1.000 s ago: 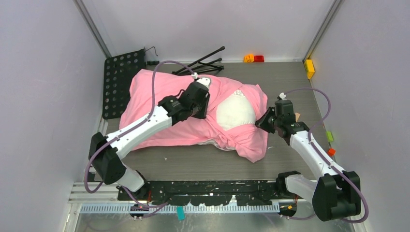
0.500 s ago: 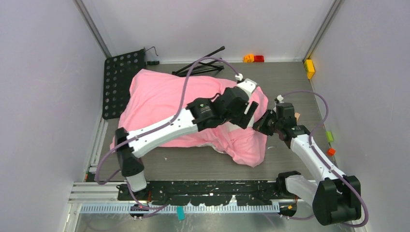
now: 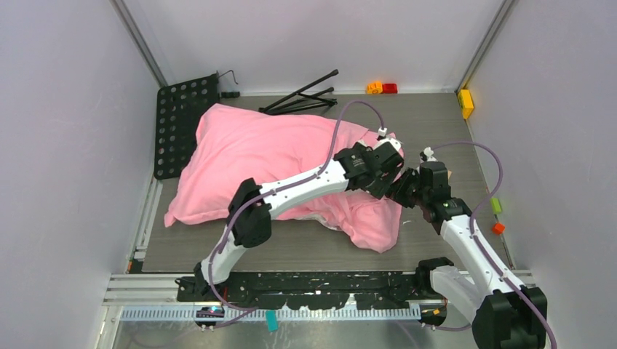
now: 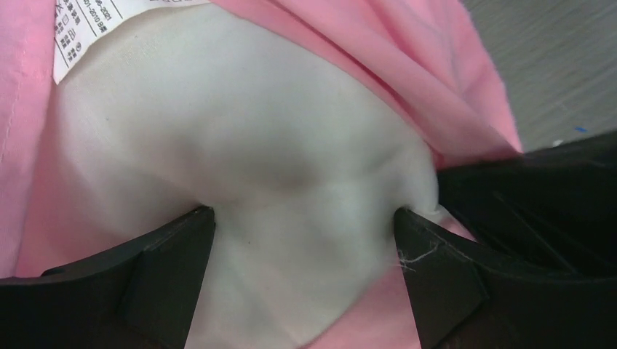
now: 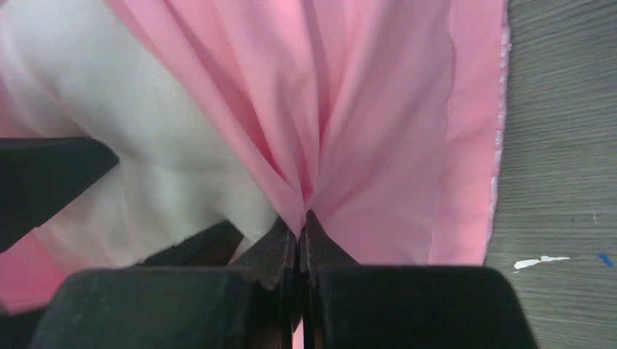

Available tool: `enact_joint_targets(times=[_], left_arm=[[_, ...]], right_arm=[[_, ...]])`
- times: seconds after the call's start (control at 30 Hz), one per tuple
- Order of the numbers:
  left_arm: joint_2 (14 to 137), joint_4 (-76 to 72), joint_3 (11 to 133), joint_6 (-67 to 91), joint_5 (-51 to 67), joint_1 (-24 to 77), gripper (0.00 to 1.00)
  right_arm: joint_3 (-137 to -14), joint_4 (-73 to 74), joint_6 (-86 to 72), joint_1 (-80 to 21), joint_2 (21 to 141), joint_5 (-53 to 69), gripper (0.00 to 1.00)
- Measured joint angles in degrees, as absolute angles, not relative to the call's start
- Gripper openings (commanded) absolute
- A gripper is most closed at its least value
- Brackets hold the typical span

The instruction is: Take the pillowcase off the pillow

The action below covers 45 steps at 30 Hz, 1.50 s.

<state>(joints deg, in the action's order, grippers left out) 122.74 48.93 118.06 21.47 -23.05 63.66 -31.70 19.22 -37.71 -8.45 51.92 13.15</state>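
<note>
The pink pillowcase (image 3: 262, 156) lies across the table with the pillow inside. In the top view my left arm hides the white opening at the right end. My left gripper (image 3: 387, 179) is open there. In the left wrist view, white pillow (image 4: 291, 145) bulges between the wide-apart fingers (image 4: 167, 269) of that gripper (image 4: 305, 240), with pink folds around it and a printed white tag (image 4: 102, 22) at the top left. My right gripper (image 3: 402, 191) is shut on a pinch of pillowcase (image 5: 378, 131) at its fingertips (image 5: 300, 222), beside exposed pillow (image 5: 131, 145).
A black perforated plate (image 3: 185, 123) lies at the back left, and a folded black stand (image 3: 302, 94) lies behind the pillow. Small coloured blocks (image 3: 382, 88) and a yellow block (image 3: 466, 102) sit along the back. Green (image 3: 496, 205) and orange (image 3: 498, 228) pieces lie at the right edge.
My left arm swung right from the middle of the pillow to its open end, and its gripper opened wide. The right gripper kept its hold on the pink fabric and shifted slightly.
</note>
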Motion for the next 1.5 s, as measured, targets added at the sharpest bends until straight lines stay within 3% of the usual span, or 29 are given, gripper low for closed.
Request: enact_joint_targets(times=[0.13,0.23,0.43,0.63,0.93,0.97,1.07,1.13,1.17,1.5], left_arm=[[126.19,51.51,120.62,22.65,-24.67,62.5,0.25],[125.49,50.74,119.28,23.42,-24.08,60.86,0.03],[122.39,49.17,117.4,23.83,-19.29,57.84,0.0],[120.97,47.24,116.88,25.8,-13.21,53.63,0.0],[116.84,44.1,116.73,28.08,-9.8,48.23,0.0],[115.81,43.55,116.29,28.16,-9.41,47.37,0.0],[111.24,42.13,113.25,28.25,-8.36,45.47,0.0],[107.98,41.58,111.02,28.27,-7.64,44.93,0.0],[106.45,41.3,110.0,28.27,-7.25,44.93,0.0],[102.94,40.1,104.31,28.29,-4.27,45.39,0.0]], right_arm=[[-31.22,19.59,-37.89,-8.51,51.46,11.31,0.07],[-31.2,20.86,-38.13,-8.51,50.94,11.05,0.11],[-33.82,27.51,-38.92,-8.51,49.71,14.22,0.13],[-35.59,33.08,-40.4,-8.99,47.0,18.11,0.22],[-26.39,31.0,-46.44,-15.64,48.23,14.9,0.21],[-25.65,31.24,-46.65,-15.81,49.98,13.93,0.24],[-25.36,31.7,-46.44,-15.9,52.58,11.86,0.55],[-25.85,31.53,-45.63,-15.92,52.05,12.21,0.81],[-26.33,31.35,-45.12,-15.92,51.44,12.86,0.86],[-35.59,27.59,-37.74,-15.92,38.98,22.31,0.9]])
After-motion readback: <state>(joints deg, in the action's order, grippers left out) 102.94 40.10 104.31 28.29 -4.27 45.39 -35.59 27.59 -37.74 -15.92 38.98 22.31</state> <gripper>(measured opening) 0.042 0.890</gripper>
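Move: The pillow's bare white end lies just under the open left gripper, about 3 cm ahead, 2 cm to its left and 3 cm below. The pillowcase rim in the shut right gripper is some 4 cm to the left hand's right and 1 cm back. From the right hand, the pillow end is about 4 cm ahead and 3 cm left; the pillowcase's loose corner is roughly 11 cm back, 3 cm left and 9 cm below. Dip the left gripper forward about 3 cm onto the white pillow end, pinch it shut, then haul it forward, up and left, some 10 cm higher, rolling the wrist about 25 degrees left side down; ease slightly back and down, keeping hold. Meanwhile release the rim with the right, draw back and down beside the pillowcase about 8 cm, then open wide and rise, drifting left and a little forward. ##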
